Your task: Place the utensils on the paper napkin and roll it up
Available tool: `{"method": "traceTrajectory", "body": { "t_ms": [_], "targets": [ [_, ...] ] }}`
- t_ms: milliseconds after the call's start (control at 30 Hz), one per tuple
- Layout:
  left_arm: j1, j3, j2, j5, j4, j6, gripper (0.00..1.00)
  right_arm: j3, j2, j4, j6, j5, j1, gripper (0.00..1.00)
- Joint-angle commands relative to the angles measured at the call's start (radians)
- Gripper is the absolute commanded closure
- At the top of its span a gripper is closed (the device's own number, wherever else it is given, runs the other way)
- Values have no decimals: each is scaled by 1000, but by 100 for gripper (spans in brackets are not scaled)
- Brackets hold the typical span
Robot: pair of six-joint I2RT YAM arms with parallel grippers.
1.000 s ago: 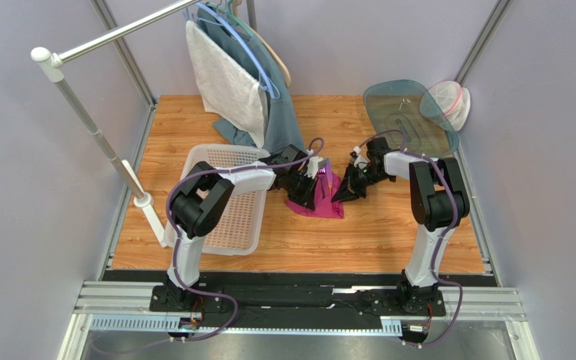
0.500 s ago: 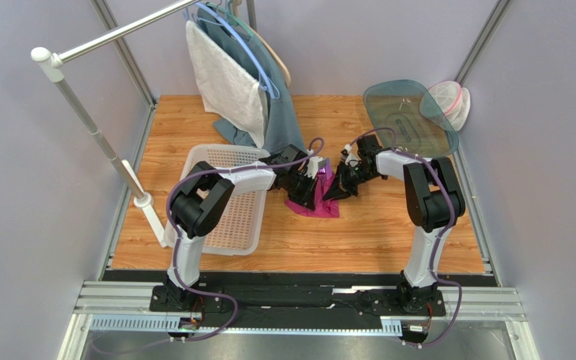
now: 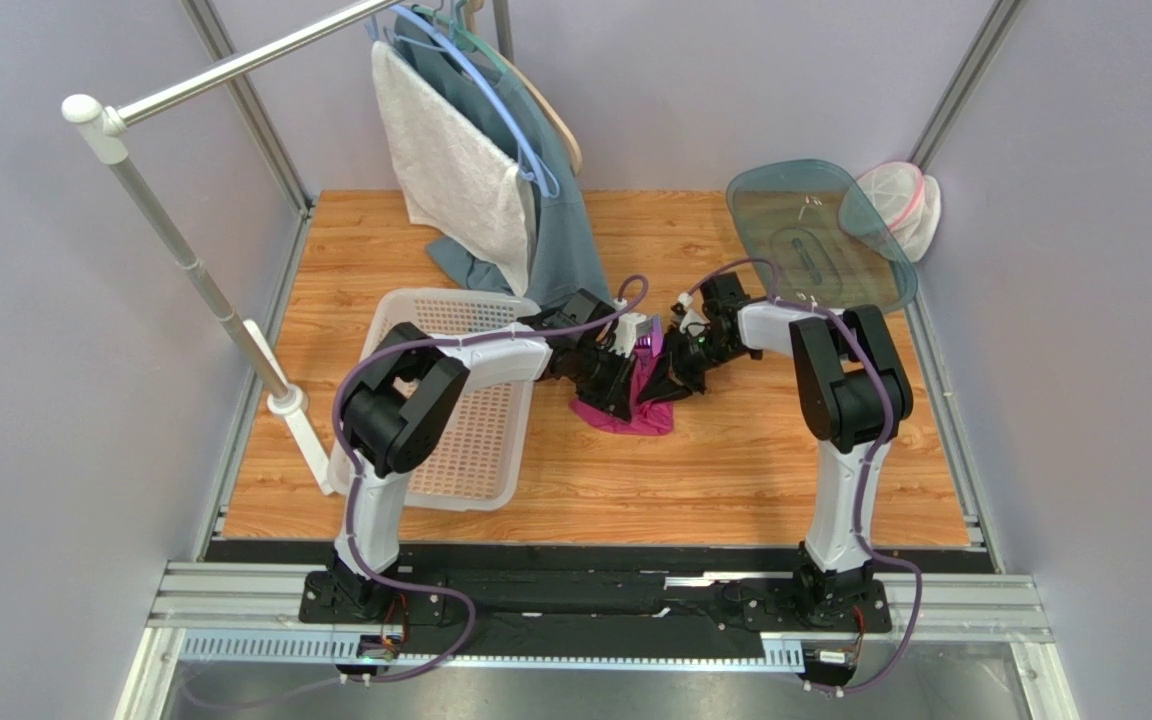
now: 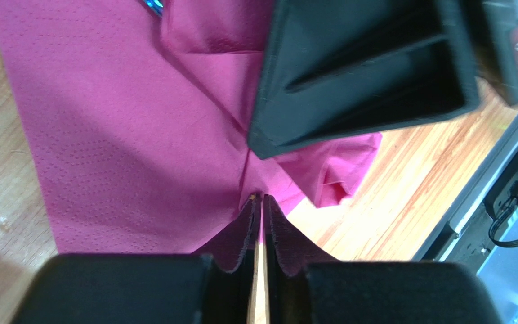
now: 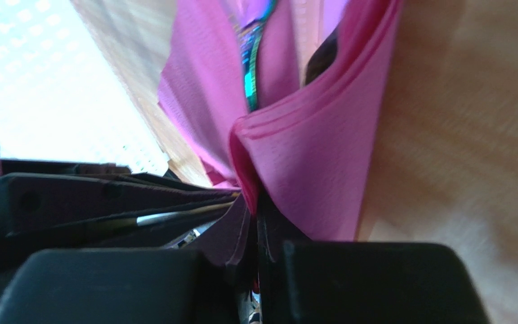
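Observation:
The magenta paper napkin (image 3: 635, 416) lies bunched on the wooden table between my two grippers. My left gripper (image 3: 620, 387) presses in from the left, its jaws all but shut, pinching the napkin's edge (image 4: 140, 135) at the tips (image 4: 262, 200). My right gripper (image 3: 663, 378) comes from the right, shut on a folded-over flap of the napkin (image 5: 322, 155), and the red fold runs down between its fingertips (image 5: 255, 202). An iridescent utensil handle (image 5: 251, 64) shows inside the fold; its tip (image 4: 152, 6) peeks out in the left wrist view. Another utensil's dark, rounded end shows beside it.
A white basket (image 3: 455, 450) sits left of the napkin under my left arm. A grey-white towel (image 3: 455, 165) and teal cloth (image 3: 560, 248) hang from the rail behind. The rail's stand (image 3: 285, 399) is at the left. A translucent lid (image 3: 815, 225) and a bag (image 3: 898, 203) lie at the back right.
My right gripper has moved left toward the left gripper, carrying the napkin's right side over. The napkin now looks narrower. The left gripper has stayed put.

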State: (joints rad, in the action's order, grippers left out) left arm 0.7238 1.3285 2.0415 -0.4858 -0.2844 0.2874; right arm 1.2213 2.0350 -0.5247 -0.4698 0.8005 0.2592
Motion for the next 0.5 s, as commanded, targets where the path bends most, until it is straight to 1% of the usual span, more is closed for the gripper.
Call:
{"method": "traceTrajectory", "body": {
  "t_ms": [0, 67, 100, 167, 200, 233, 267, 333, 400, 467],
  "targets": [
    [0, -38, -41, -43, 71, 27, 84, 18, 27, 65, -6, -4, 8, 87],
    [-6, -90, -96, -51, 115, 38, 79, 17, 37, 68, -4, 0, 9, 80],
    [-9, -104, -116, -47, 141, 41, 77, 17, 42, 71, -4, 3, 9, 73],
    [-15, -123, -159, -50, 154, 39, 73, 17, 42, 72, -6, 8, 9, 66],
    [-21, -139, -173, -48, 160, 38, 73, 17, 42, 74, -6, 9, 9, 61],
    [-24, -150, -200, -48, 166, 35, 69, 15, 42, 75, -6, 11, 9, 58],
    [-24, -176, -214, -50, 175, 27, 68, 17, 41, 75, -6, 12, 9, 53],
    [-26, -205, -266, -50, 211, 4, 62, 18, 42, 77, -7, 14, 11, 49],
    [-24, -242, -318, -50, 251, -26, 59, 18, 42, 75, -9, 16, 11, 43],
    [-20, -268, -349, -36, 278, -51, 56, 18, 44, 77, -10, 19, 11, 39]
  ]
}}
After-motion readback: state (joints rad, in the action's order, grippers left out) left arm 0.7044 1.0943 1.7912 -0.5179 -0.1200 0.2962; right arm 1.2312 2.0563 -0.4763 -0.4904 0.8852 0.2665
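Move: The left hand's nearly shut fingertips are on the near part of the pink napkin, whose middle lies about 4 cm ahead and 1 cm below. The utensils' middle is some 7 cm ahead and 3 cm to its right; the white basket's middle is roughly 24 cm left, 2 cm farther out. From the right hand, pinching the folded-over edge, the napkin's middle is about 3 cm ahead, level sideways and 1 cm below; the utensils' middle is 5 cm ahead and 1 cm right. The right fingers let the folded edge out of their pinch, opening to a bit over half while the hand dips slightly, then eases about 1.5 cm left and slightly up, staying among the folds. The left fingertips come free of the napkin, opening to less than half as that hand rises about 5 cm, drawing back and left a couple of centimetres with a slight tilt. ##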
